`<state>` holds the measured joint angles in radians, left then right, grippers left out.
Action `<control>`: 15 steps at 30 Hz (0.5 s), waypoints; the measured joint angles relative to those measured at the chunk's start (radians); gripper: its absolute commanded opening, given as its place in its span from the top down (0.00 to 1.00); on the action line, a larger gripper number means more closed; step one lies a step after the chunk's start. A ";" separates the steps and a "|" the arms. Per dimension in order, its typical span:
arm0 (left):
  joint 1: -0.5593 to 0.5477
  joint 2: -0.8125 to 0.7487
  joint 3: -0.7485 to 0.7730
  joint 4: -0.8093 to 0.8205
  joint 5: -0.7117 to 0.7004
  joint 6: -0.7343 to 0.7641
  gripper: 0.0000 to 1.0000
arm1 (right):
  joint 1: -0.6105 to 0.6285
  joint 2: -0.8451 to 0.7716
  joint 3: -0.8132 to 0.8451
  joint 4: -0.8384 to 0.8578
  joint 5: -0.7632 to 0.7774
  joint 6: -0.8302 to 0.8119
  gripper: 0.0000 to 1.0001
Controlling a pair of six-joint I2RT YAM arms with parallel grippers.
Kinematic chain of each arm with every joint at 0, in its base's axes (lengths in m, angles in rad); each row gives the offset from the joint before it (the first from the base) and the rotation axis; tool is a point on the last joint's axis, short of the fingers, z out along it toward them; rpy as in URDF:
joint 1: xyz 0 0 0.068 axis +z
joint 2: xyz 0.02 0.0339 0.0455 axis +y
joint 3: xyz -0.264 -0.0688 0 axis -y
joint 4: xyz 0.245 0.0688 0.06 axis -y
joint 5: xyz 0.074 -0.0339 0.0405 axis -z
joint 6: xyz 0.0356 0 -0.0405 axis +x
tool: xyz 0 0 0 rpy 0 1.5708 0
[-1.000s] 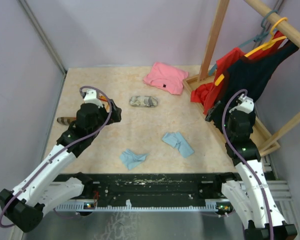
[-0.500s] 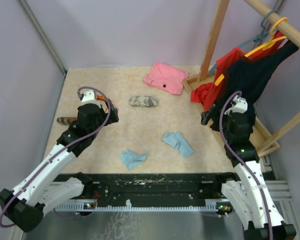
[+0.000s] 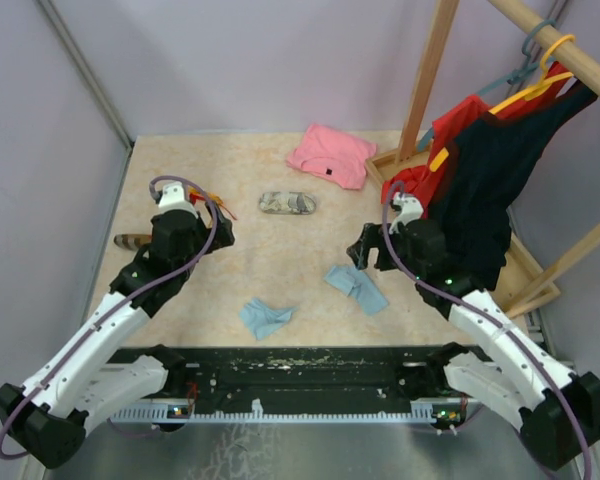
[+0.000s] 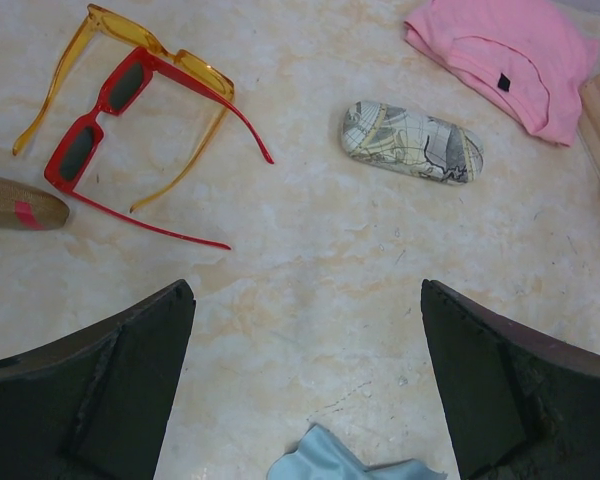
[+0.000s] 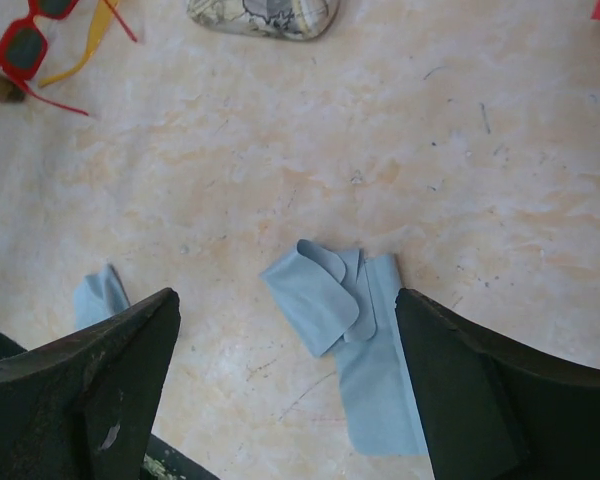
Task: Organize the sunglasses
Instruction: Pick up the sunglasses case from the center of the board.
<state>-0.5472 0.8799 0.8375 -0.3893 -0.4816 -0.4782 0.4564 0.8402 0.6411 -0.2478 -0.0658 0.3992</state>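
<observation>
Two pairs of sunglasses lie overlapped at the table's far left: an orange-amber pair (image 4: 155,48) and a red pair with dark lenses (image 4: 92,125), arms unfolded. In the top view only slivers of them (image 3: 217,203) show past the left arm. My left gripper (image 4: 306,290) hovers open and empty, nearer and to the right of the sunglasses. My right gripper (image 5: 285,295) hangs open and empty over a folded light blue cloth (image 5: 355,330); the red pair (image 5: 25,40) shows at its view's top left corner.
A grey-patterned case (image 3: 287,203) lies mid-table and a brown case (image 3: 132,240) at the left edge. A second blue cloth (image 3: 264,317) sits near the front. A pink shirt (image 3: 332,154) lies at the back. A wooden rack with hanging clothes (image 3: 480,150) stands on the right.
The right arm has swung left from beside the rack to above the right cloth. The left arm has eased slightly left. Both grippers stay open.
</observation>
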 measured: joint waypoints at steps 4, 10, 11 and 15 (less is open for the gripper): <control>0.000 -0.002 -0.006 -0.015 0.001 -0.009 0.01 | 0.060 0.113 0.002 0.050 -0.021 -0.037 0.12; 0.000 -0.021 -0.010 -0.054 0.004 -0.023 0.01 | 0.090 0.248 0.029 0.158 -0.072 -0.095 0.07; 0.000 -0.027 -0.010 -0.063 0.004 -0.024 0.01 | 0.090 0.272 0.039 0.187 -0.081 -0.110 0.07; 0.000 -0.069 -0.011 -0.085 0.010 -0.023 0.01 | 0.091 0.370 0.100 0.286 -0.120 -0.192 0.04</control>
<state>-0.5468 0.8104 0.8261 -0.4740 -0.4713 -0.5014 0.5472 1.2106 0.7406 0.0380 -0.1856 0.2070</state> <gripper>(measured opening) 0.995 0.941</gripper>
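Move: The sunglasses case lies about 28 cm ahead of the open right hand, some 20 cm to its left and roughly 15 cm below. A blue cloth is almost straight beneath that hand, about 3 cm ahead and 1 cm left. The pink shirt lies some 15 cm beyond the case and 13 cm to its right; the sunglasses are level with it, about 21 cm to its left. From the left hand the case is about 25 cm ahead, 15 cm right and 20 cm below. The empty right hand sweeps left about 7 cm towards the sunglasses case, first sinking some 3 cm, then rising again by half of that as it starts to reach forward about 4 cm. Its wrist swings counter-clockwise some 15 degrees while the fingers stay wide open, still clear of the case, and the left hand eases back about 2 cm, also open. ##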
